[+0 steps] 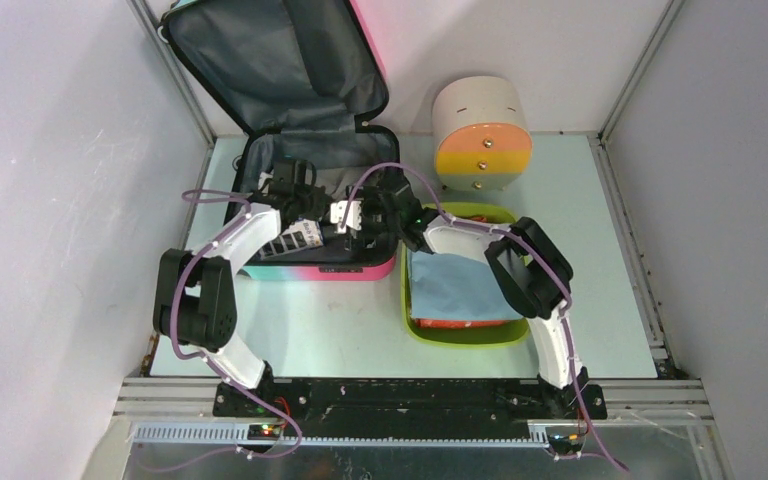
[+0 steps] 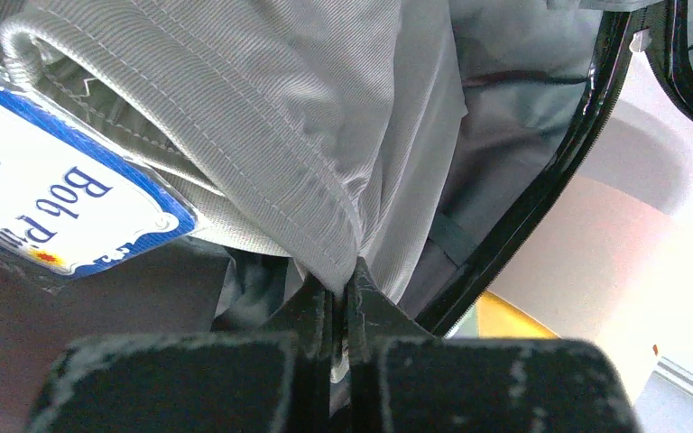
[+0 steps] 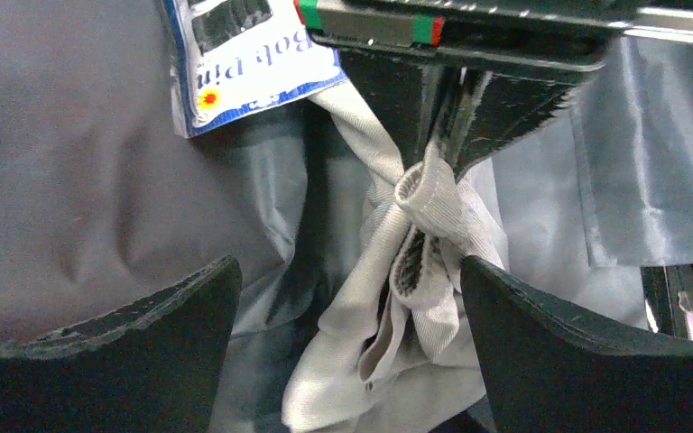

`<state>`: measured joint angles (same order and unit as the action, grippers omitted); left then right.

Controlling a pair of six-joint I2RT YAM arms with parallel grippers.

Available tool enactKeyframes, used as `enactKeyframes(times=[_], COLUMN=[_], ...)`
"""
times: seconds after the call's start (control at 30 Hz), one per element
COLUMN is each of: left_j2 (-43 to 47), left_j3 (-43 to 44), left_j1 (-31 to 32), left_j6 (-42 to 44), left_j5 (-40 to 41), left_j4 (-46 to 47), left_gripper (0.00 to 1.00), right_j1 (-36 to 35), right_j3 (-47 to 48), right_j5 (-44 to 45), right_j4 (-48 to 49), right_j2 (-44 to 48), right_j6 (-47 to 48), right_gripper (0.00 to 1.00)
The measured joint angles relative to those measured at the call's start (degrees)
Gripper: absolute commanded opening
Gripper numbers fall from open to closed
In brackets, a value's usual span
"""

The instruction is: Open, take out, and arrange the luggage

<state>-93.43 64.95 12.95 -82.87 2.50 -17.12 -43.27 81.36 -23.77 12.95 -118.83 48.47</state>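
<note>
The luggage (image 1: 320, 268), pink and teal, lies open at the back left with its lid (image 1: 270, 70) standing up and showing dark grey lining (image 3: 72, 180). My left gripper (image 1: 331, 201) (image 2: 343, 275) is shut on a fold of a light grey garment (image 2: 262, 108) lifted above the case. A white and blue packet of bobby pins lies in the case beside the garment. In the right wrist view the left gripper (image 3: 439, 153) pinches the bunched cloth (image 3: 388, 316) from above. My right gripper (image 1: 372, 222) (image 3: 350, 271) is open, its fingers on either side of the hanging cloth.
A lime-green tray (image 1: 460, 337) sits right of the case, holding a folded blue cloth (image 1: 455, 285) over something red. A beige cylinder (image 1: 480, 135) with an orange and yellow face stands behind it. Grey walls close in both sides. The case's black zipper rim (image 2: 541, 189) runs close by.
</note>
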Motion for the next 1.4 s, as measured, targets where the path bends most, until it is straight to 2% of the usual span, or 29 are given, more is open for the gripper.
enactKeyframes(times=[0.13,0.37,0.5,0.53,0.57,0.6,0.63,0.67,0.7,0.73,0.77,0.8,0.9,1.1,1.23,1.4], left_j2=[0.0,0.0,0.0,0.0,0.0,0.0,0.0,0.0,0.0,0.0,0.0,0.1,0.8,2.7,2.0,-5.0], left_j3=[0.0,-0.7,-1.1,-1.1,-1.1,-1.1,-1.1,-1.1,-1.1,-1.1,-1.1,-1.1,-1.1,0.5,5.0,14.6], left_j1=[-0.3,-0.7,-0.7,-0.8,-0.8,-0.8,-0.8,-0.8,-0.9,-1.0,-1.2,-1.6,-3.0,-8.5,-12.3,-15.3], left_j6=[0.9,1.9,1.9,1.9,1.9,2.0,2.2,2.4,2.7,3.1,3.5,3.9,5.8,15.6,26.2,40.4], left_j5=[-0.4,-1.9,-2.7,-2.8,-2.8,-2.8,-2.9,-2.9,-2.9,-3.0,-3.0,-3.2,-3.8,-4.2,-4.4,-4.7], left_j4=[-0.1,0.2,0.1,0.2,0.2,0.2,0.2,0.2,0.2,0.1,0.1,-0.1,-1.3,-5.5,-8.5,-9.4], left_gripper=[0.0,0.0,0.0,0.0,0.01,0.04,0.08,0.11,0.2,0.25,0.34,0.36,0.49,0.61,0.62,0.63], right_j1=[0.0,0.0,0.3,0.4,0.5,0.6,0.7,0.9,1.0,1.2,1.4,1.6,2.3,3.3,3.4,3.4], right_j3=[2.3,3.6,4.6,4.9,5.2,5.7,6.2,6.4,6.7,6.7,6.8,6.8,6.8,6.8,6.8,6.5], right_j5=[1.1,7.7,8.6,8.5,8.3,7.9,7.4,6.9,6.3,5.8,5.1,4.4,2.5,0.3,-0.5,-1.0], right_j4=[0.7,7.9,9.0,9.0,8.8,8.7,8.6,8.8,8.9,9.0,9.1,9.0,9.2,9.2,9.1,9.1], right_j2=[-3.2,-6.9,-8.4,-8.6,-8.8,-8.9,-9.0,-9.0,-9.0,-9.0,-9.0,-9.0,-9.0,-9.0,-9.0,-9.0], right_j6=[3.6,8.0,10.2,10.6,10.8,11.4,11.9,12.0,12.0,11.8,11.5,11.3,10.3,9.2,8.9,8.9], right_gripper=[0.94,0.93,0.88,0.75,0.56,0.48,0.34,0.28,0.17,0.12,0.02,0.0,0.0,0.0,0.0,0.0])
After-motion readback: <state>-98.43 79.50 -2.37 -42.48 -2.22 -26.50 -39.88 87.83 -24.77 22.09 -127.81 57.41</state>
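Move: The free end of the grey trousers, sticking out of the left gripper's shut fingers, lies about 6 cm ahead of the open right hand and 2 cm to its left, level with it. From the left hand, which still pinches the cloth, that end is about 2 cm below and 2 cm to the right. The bobby pin pack lies roughly 10 cm left of the right hand, 1 cm back and 4 cm below; the white bottle is some 10 cm left of the left hand, 6 cm ahead and 5 cm below. The right hand, fingers wide open, slides forward about 6 cm inside the suitcase to bring the trousers' free end between its pads, rolling some 15 degrees as it goes, then shuts and pinches the cloth right beside the left fingers, while the left gripper keeps its hold. Only once the right has closed does the left open past half, let go and draw away to the left about 12 cm, speeding up, finally also rising a little and swinging forward with a roll of its wrist towards the bottle side, while the right stays put and keeps its grip. ##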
